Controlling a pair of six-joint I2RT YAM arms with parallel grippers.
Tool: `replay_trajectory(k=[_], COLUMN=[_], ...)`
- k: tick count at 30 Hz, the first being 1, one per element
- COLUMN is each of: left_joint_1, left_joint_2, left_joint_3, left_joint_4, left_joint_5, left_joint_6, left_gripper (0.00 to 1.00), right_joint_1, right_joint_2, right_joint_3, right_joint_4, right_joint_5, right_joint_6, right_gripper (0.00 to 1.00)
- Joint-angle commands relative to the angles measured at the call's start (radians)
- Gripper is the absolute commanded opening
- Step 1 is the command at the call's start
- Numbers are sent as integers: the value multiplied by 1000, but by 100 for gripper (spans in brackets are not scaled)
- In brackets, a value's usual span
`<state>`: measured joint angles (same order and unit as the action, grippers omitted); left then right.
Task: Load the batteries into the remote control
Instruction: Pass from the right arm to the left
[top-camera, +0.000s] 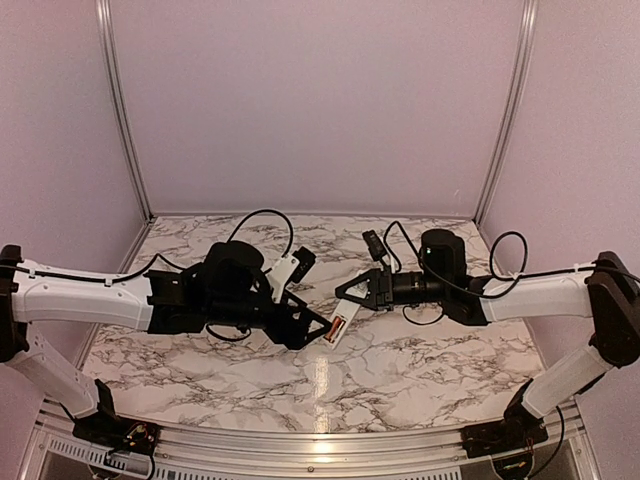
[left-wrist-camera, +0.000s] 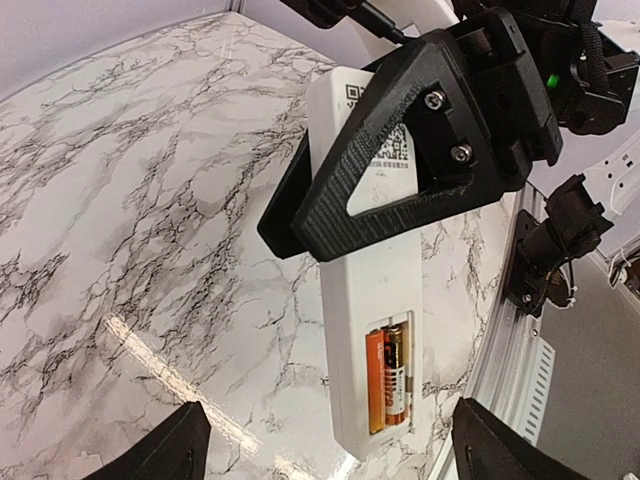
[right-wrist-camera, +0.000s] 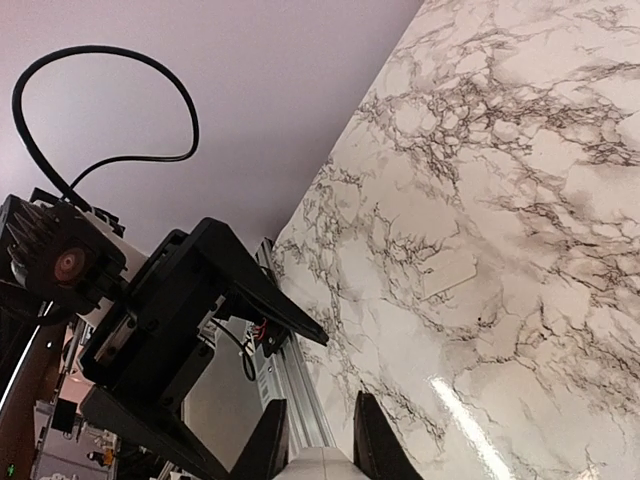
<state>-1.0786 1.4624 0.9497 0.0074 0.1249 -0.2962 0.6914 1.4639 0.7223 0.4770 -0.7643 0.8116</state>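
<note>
My right gripper (top-camera: 347, 299) is shut on the upper half of the remote control (left-wrist-camera: 368, 290), a slim white bar held above the marble table with its back face up. In the open bay at its lower end the batteries (left-wrist-camera: 388, 380) lie side by side, one orange, one dark and orange. In the left wrist view the right gripper's black fingers (left-wrist-camera: 400, 150) clasp the remote across its QR label. My left gripper (left-wrist-camera: 335, 450) is open, its fingertips wide apart on either side of the remote's bay end and touching nothing. In the right wrist view my right gripper (right-wrist-camera: 320, 445) pinches the remote's white end (right-wrist-camera: 325, 465).
A flat pale rectangular piece (right-wrist-camera: 448, 272) lies on the marble beyond the grippers. A small black object (top-camera: 373, 240) with a cable is mounted on each gripper. An aluminium rail (top-camera: 320, 445) runs along the near table edge. Purple walls close the back and sides.
</note>
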Motion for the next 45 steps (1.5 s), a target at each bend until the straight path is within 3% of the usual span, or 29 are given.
replay_trajectory(k=[1, 9, 16, 21, 24, 26, 31, 38, 45], left_joint_1=[-45, -127, -137, -141, -141, -140, -139, -104, -66], left_joint_2=[30, 178, 268, 311, 325, 325, 308, 286, 356], left_joint_3=[44, 203, 298, 337, 350, 351, 341, 278, 286], left_joint_4=[-20, -136, -218, -242, -248, -252, -284, -362, -464], left_joint_5=[-156, -324, -430, -442, -442, -445, -402, -226, -172], left_joint_6=[-20, -12, -1, 12, 23, 28, 77, 162, 225], left_gripper=[88, 87, 78, 65, 52, 43, 26, 22, 22], right_joint_1=[-5, 2, 21, 26, 26, 26, 7, -102, -201], right_joint_2=[-17, -9, 1, 1, 1, 0, -9, -79, -186], right_joint_3=[-14, -18, -16, -20, -21, -21, -20, -32, -50], right_joint_4=[-21, -3, 9, 12, 9, -1, -33, -135, -271], right_joint_5=[82, 116, 115, 115, 114, 113, 110, 94, 119], right_joint_6=[28, 66, 83, 87, 89, 85, 75, -2, -129], right_gripper=[0, 0, 0, 0, 1, 5, 37, 48, 64])
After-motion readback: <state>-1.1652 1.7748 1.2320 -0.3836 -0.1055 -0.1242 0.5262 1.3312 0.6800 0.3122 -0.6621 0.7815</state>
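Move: Ahead and to the right of the open left gripper, about 5 cm out, 7 cm right and roughly level, lies the middle of the remote control. The two batteries sit in its near end, only some 2 cm ahead and 5 cm right of the left hand. The right gripper still pinches the remote nearer its far end, with the remote's middle about 4 cm back and 1 cm left; the receiving left gripper is roughly 8 cm back and 8 cm left of the right one. Reaching right about 4 cm, then forward and down, the left hand brings its open fingers around the remote's battery end and closes on its edges, while the right keeps its pinch and sinks some 2 cm. The right then opens and withdraws rightward and forward; the left draws down and leftward with the remote, its fingers tipping about 30 degrees in all, to point steeply down. ##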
